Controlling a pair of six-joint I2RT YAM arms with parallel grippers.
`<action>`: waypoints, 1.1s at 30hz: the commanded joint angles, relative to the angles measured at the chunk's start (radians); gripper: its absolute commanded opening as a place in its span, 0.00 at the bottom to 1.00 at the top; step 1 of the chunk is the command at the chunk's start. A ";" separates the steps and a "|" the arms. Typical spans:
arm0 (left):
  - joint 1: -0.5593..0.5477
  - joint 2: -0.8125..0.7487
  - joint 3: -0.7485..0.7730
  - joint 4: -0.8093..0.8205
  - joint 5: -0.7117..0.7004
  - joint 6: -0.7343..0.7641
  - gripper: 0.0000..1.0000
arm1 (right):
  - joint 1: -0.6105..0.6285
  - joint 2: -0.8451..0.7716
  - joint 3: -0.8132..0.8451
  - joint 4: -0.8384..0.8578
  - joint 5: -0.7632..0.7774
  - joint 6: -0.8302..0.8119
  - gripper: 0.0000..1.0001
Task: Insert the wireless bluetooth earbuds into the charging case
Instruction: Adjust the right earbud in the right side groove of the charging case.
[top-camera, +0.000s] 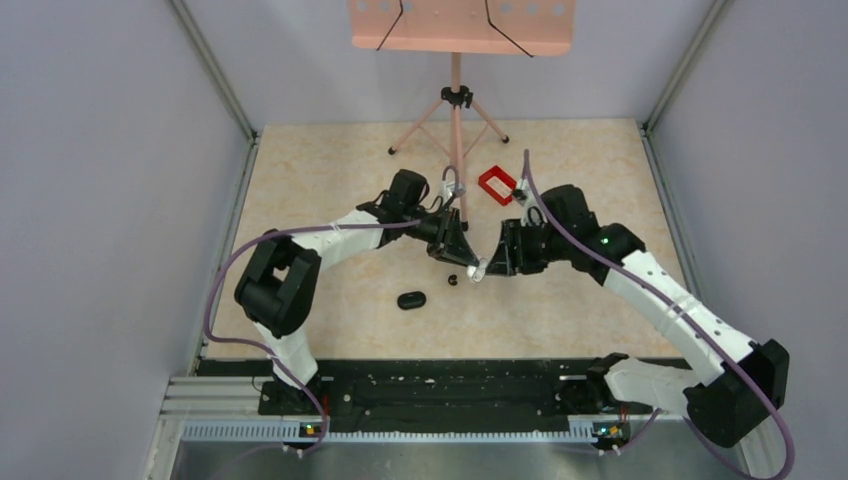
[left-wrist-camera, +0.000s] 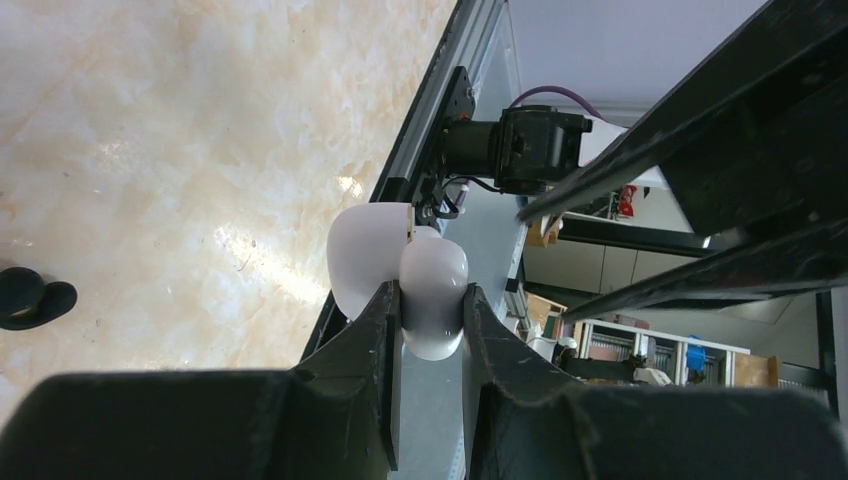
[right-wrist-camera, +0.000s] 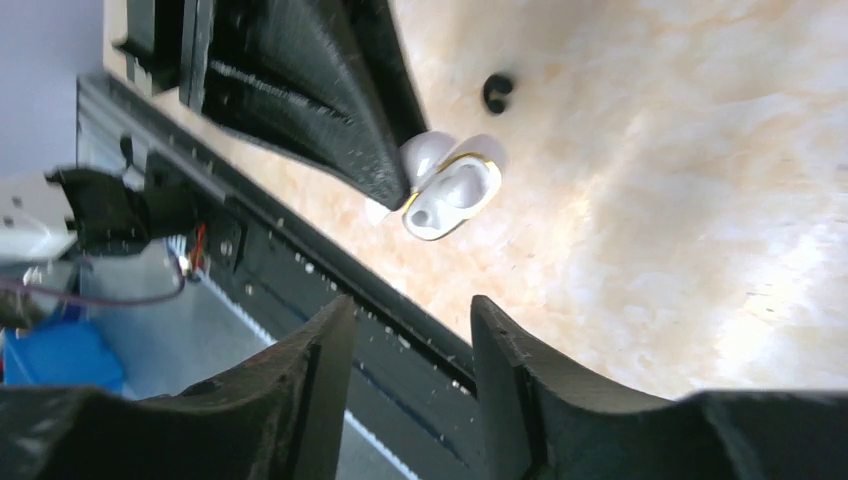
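Note:
My left gripper (top-camera: 468, 262) is shut on the charging case (top-camera: 478, 270), a small white hinged shell held above the table. In the left wrist view the case's body (left-wrist-camera: 432, 300) sits between the jaws and its lid (left-wrist-camera: 365, 250) swings out to the left. The right wrist view shows the case (right-wrist-camera: 450, 190) open, with a gold rim and a socket showing inside. One tiny black earbud (top-camera: 452, 280) lies loose on the table just left of it, also seen in the right wrist view (right-wrist-camera: 497, 92). My right gripper (top-camera: 494, 262) faces the case, open and holding nothing (right-wrist-camera: 412, 305).
A glossy black oval object (top-camera: 410, 300) lies on the table nearer the arm bases. A red rectangular frame (top-camera: 495, 185) sits behind the grippers. A pink music stand (top-camera: 456, 110) rises at the back. A black rounded thing (left-wrist-camera: 30, 297) shows at the left wrist view's edge.

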 joint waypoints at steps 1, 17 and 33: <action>0.022 -0.050 0.020 -0.001 0.007 0.017 0.00 | -0.066 -0.082 0.021 0.031 0.099 0.050 0.49; 0.130 -0.154 -0.018 -0.019 0.149 0.045 0.00 | -0.083 -0.203 -0.355 0.739 -0.093 0.358 0.69; 0.131 -0.071 0.252 -0.691 0.192 0.642 0.00 | -0.183 -0.168 -0.406 0.928 -0.395 0.331 0.72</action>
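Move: The open charging case, already clamped in the left hand, lies about 4 cm to the right hand's left, 1 cm nearer the base and 1 cm lower, clear of its parted fingers. From the left hand point, the case's middle is some 2 cm right, 1 cm back and 1 cm down. Down on the table, about 12 cm below the right hand, the black curl lies 6 cm left and 3 cm back, and the black pill box 14 cm left and 6 cm back. The right hand backs off the case, swinging about 3 cm forward and to the right, then dips, comes back left and climbs to end some 4 cm higher, its fingers spreading much wider and lifting about 30 degrees from a downward slant to nearly level, still towards the left. Meanwhile the left hand keeps its pinch on the case and carries it up and left, about 6 cm each way, first swinging some 3 cm forward and back again, while its wrist tilts slightly. ##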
